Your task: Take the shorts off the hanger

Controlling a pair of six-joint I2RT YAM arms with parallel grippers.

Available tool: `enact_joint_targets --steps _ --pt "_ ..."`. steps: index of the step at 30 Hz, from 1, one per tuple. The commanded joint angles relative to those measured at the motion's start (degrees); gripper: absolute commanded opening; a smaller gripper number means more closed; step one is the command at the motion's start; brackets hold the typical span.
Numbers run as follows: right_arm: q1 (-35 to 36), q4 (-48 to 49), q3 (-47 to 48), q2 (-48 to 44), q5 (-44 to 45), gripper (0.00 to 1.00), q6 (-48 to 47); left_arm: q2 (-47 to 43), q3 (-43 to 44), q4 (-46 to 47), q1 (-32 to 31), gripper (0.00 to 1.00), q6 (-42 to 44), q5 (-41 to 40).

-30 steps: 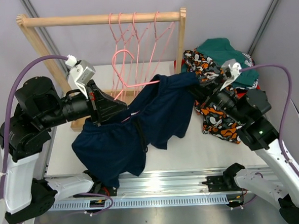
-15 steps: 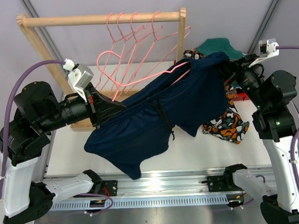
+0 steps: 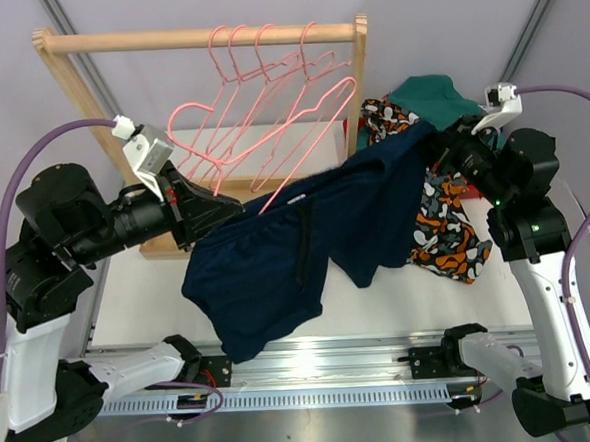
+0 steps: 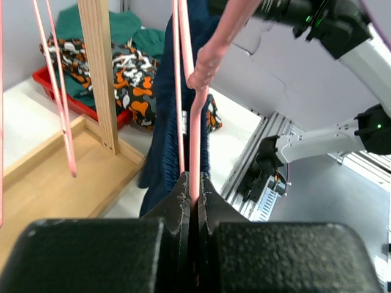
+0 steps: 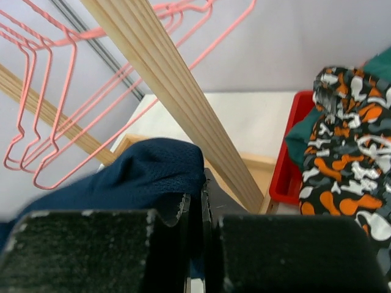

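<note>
The navy shorts (image 3: 278, 262) hang stretched in the air between my two grippers, above the table. My left gripper (image 3: 206, 208) is shut on a pink hanger (image 4: 197, 116), which runs up from between the jaws with the navy cloth (image 4: 165, 122) beside it. My right gripper (image 3: 449, 143) is shut on the far corner of the navy shorts (image 5: 146, 174). The camouflage shorts (image 3: 444, 227) and the teal green shorts (image 3: 433, 97) lie heaped at the right, in a red tray (image 5: 292, 159). The black and cartoon-print pairs are out of view.
A wooden rack (image 3: 194, 37) stands at the back with several pink hangers (image 3: 267, 92) swung up to the left on its rail. Its upright post (image 5: 177, 104) passes close by my right gripper. A metal rail (image 3: 325, 379) runs along the table's near edge.
My right gripper has pulled the navy shorts up and to the right, then drawn back a little. The shorts now hang stretched between the grippers. The hangers on the rail have swung further up and left.
</note>
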Motion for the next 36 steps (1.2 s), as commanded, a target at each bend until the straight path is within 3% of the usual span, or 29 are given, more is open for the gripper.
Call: enact_joint_targets --steps 1,6,8,11,12,15,19,23,26,30,33,36 --pt "-1.9 1.9 -1.9 -1.8 4.0 0.0 0.8 -2.9 3.5 1.7 -0.1 0.0 -0.4 -0.5" --pt "-1.6 4.0 -6.7 -6.4 -2.8 0.0 1.3 -2.7 3.9 2.5 -0.1 0.0 -0.9 -4.8" --pt "-1.2 8.1 -8.3 -9.5 -13.1 0.0 0.7 -3.8 2.9 4.3 -0.1 0.0 -1.0 -7.6" --pt "0.9 12.9 -9.9 -13.2 -26.3 0.0 1.4 -8.7 -1.9 10.4 -0.1 0.0 -1.7 -17.3" --pt "1.4 13.2 -9.5 -13.7 -28.4 0.0 1.9 -10.0 -4.5 12.1 -0.1 0.0 -1.8 -24.7" --pt "4.2 12.6 -6.9 -14.1 -34.1 0.0 3.9 -15.4 -11.1 20.3 -0.1 0.0 -2.4 -34.5" --pt "7.1 9.6 -3.2 -15.0 -33.7 0.0 2.6 -20.7 -16.7 25.3 -0.1 0.0 -1.7 -45.3" --pt "7.1 3.3 3.2 -12.9 -31.1 0.0 -0.8 -22.4 -17.5 24.5 -0.1 0.0 -0.3 -48.8" --pt "7.1 -2.0 9.7 -10.0 -18.1 0.0 -5.6 -21.2 -15.4 18.6 -0.1 0.0 0.5 -53.6" --pt "7.1 -8.6 24.7 -1.4 -10.9 0.0 -11.8 -23.9 -18.4 16.6 -0.1 0.0 1.0 -58.2" --pt "7.1 -9.0 28.2 3.2 -15.7 0.0 -10.8 -29.0 -23.7 21.6 -0.1 0.0 -1.5 -60.2" --pt "7.1 -0.6 22.0 0.9 -23.0 0.0 -6.6 -33.8 -30.0 30.2 -0.1 0.0 -3.8 -57.4"
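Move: The left hand already holds the pink hanger near its neck, and the navy shorts hang from it, their middle about 10 cm to the right and 12 cm below; the empty hangers are some 20 cm ahead and 7 cm right. The right hand already grips the other end of the waistband: shorts' middle about 21 cm left, 8 cm back, 12 cm down; the rack's near post 16 cm ahead, 12 cm left; the clothes pile some 22 cm ahead, 7 cm right, 30 cm down. Sweeping left some 17 cm away from the right hand, the left hand keeps its pinch on the hanger and swings round counter-clockwise about 50 degrees until it points nearly forward. The right hand, still pinching the waistband, dips, draws back some 17 cm and left, then comes partly forward again while rising about 14 cm, turning counter-clockwise and tipping up. ##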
